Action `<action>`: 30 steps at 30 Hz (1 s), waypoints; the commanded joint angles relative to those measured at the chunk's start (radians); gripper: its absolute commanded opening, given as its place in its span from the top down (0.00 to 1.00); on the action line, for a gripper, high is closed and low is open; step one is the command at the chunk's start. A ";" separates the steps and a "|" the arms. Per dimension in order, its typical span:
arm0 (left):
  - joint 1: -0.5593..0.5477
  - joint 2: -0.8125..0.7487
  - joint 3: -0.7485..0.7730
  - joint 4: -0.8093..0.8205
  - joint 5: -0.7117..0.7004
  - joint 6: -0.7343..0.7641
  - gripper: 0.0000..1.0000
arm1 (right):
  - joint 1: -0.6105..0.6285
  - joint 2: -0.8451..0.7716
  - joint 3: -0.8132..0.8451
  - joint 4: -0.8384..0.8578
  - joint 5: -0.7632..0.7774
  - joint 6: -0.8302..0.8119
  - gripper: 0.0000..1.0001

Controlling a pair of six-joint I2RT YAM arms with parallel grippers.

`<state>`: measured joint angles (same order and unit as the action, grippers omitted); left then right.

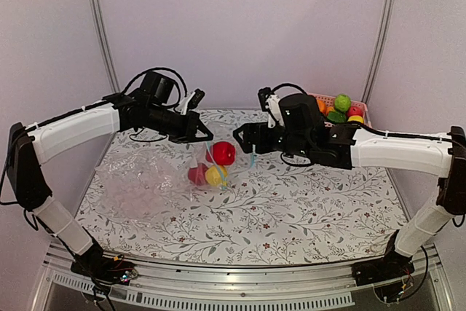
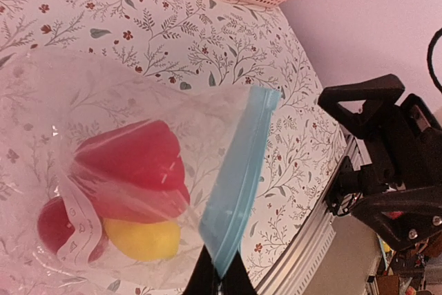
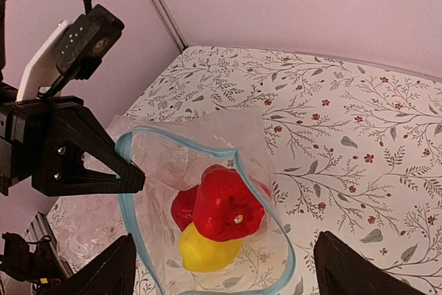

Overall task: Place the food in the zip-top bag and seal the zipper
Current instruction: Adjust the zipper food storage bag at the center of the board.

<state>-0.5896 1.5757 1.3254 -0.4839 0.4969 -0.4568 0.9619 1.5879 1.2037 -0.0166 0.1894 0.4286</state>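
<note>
The zip-top bag (image 1: 204, 163) hangs over the middle of the table, its mouth gaping upward. Inside lie a red pepper (image 3: 228, 205), a yellow lemon (image 3: 206, 251) and another red piece (image 3: 181, 208). My left gripper (image 2: 219, 276) is shut on the blue-teal zipper (image 2: 238, 177) and holds that edge up; the right wrist view shows it pinching the left rim (image 3: 128, 177). The zipper (image 3: 131, 233) runs as an open loop round the food. My right gripper (image 3: 228, 274) hovers just above the mouth, open, its fingers (image 3: 103, 271) wide to either side and holding nothing.
A pink lattice basket (image 1: 363, 111) with green, red and yellow pieces stands at the back right corner. Other crinkled clear plastic (image 1: 135, 180) lies spread on the left of the flowered table (image 1: 291, 209). Metal rail along the near edge.
</note>
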 commanded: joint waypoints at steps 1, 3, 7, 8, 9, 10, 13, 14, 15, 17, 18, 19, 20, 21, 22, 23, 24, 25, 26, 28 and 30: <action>0.013 -0.017 -0.002 0.021 0.001 0.015 1.00 | -0.014 -0.044 0.017 -0.145 0.044 -0.008 0.11; 0.012 -0.014 -0.001 0.021 0.002 0.014 1.00 | -0.035 -0.025 0.030 -0.184 -0.007 0.006 0.12; 0.013 -0.011 -0.002 0.020 0.000 0.016 1.00 | -0.067 0.031 0.027 -0.210 -0.093 0.062 0.17; 0.013 -0.011 -0.002 0.021 -0.002 0.017 1.00 | -0.068 0.040 0.027 -0.211 -0.108 0.064 0.18; 0.013 -0.011 -0.002 0.021 -0.004 0.018 1.00 | -0.068 0.054 0.028 -0.212 -0.119 0.070 0.19; 0.013 -0.010 -0.002 0.021 -0.004 0.018 1.00 | -0.068 0.063 0.030 -0.212 -0.127 0.074 0.19; 0.013 -0.008 -0.002 0.019 -0.003 0.018 1.00 | -0.069 0.101 0.043 -0.212 -0.136 0.087 0.22; 0.012 -0.008 -0.002 0.020 -0.002 0.017 1.00 | -0.070 0.111 0.050 -0.212 -0.132 0.087 0.24; 0.013 -0.009 -0.002 0.020 -0.001 0.017 1.00 | -0.070 0.125 0.057 -0.213 -0.123 0.088 0.25; 0.013 -0.011 -0.002 0.020 -0.001 0.016 1.00 | -0.072 0.153 0.071 -0.214 -0.094 0.090 0.28; 0.012 -0.012 -0.002 0.019 -0.003 0.018 1.00 | -0.072 0.169 0.079 -0.218 -0.077 0.088 0.29; 0.013 -0.013 -0.002 0.020 -0.004 0.018 1.00 | -0.074 0.180 0.087 -0.224 -0.063 0.086 0.31; 0.013 -0.014 -0.002 0.019 -0.004 0.019 1.00 | -0.076 0.197 0.093 -0.224 -0.055 0.086 0.33; 0.013 -0.017 0.000 0.019 -0.004 0.020 1.00 | -0.077 0.206 0.099 -0.222 -0.051 0.088 0.34; 0.013 -0.017 0.000 0.020 -0.006 0.019 1.00 | -0.080 0.218 0.105 -0.223 -0.049 0.088 0.37; 0.012 -0.017 0.000 0.020 -0.005 0.019 1.00 | -0.082 0.234 0.113 -0.223 -0.054 0.090 0.44; 0.013 -0.019 0.000 0.019 -0.004 0.020 1.00 | -0.084 0.242 0.122 -0.224 -0.069 0.094 0.51; 0.013 -0.018 0.000 0.020 -0.004 0.020 1.00 | -0.086 0.248 0.128 -0.223 -0.082 0.098 0.58; 0.013 -0.018 0.000 0.018 -0.004 0.020 1.00 | -0.087 0.251 0.133 -0.221 -0.098 0.102 0.66; 0.013 -0.019 0.000 0.017 -0.004 0.020 1.00 | -0.087 0.242 0.138 -0.220 -0.118 0.101 0.81; 0.013 -0.021 0.003 0.013 -0.005 0.022 1.00 | -0.087 0.215 0.146 -0.230 -0.136 0.101 0.98</action>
<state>-0.5888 1.5757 1.3254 -0.4839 0.4923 -0.4553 0.8810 1.8217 1.3083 -0.2287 0.0891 0.5289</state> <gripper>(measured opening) 0.006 0.132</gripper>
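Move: The bag's free blue zipper edge, still loose, hangs about 11 cm below the right hand, 2 cm ahead and roughly in line sideways. Of the food in the bag, the red pepper lies some 8 cm ahead, 7 left and 15 below that hand, and the yellow fruit 5 ahead, 7 left and 20 below. From the left hand, still pinching the zipper's other side, the free edge is about 8 cm right, 1 ahead and 9 below. The right hand dips about 11 cm, tipping down some 20 degrees, and pinches the bag's free zipper edge. ##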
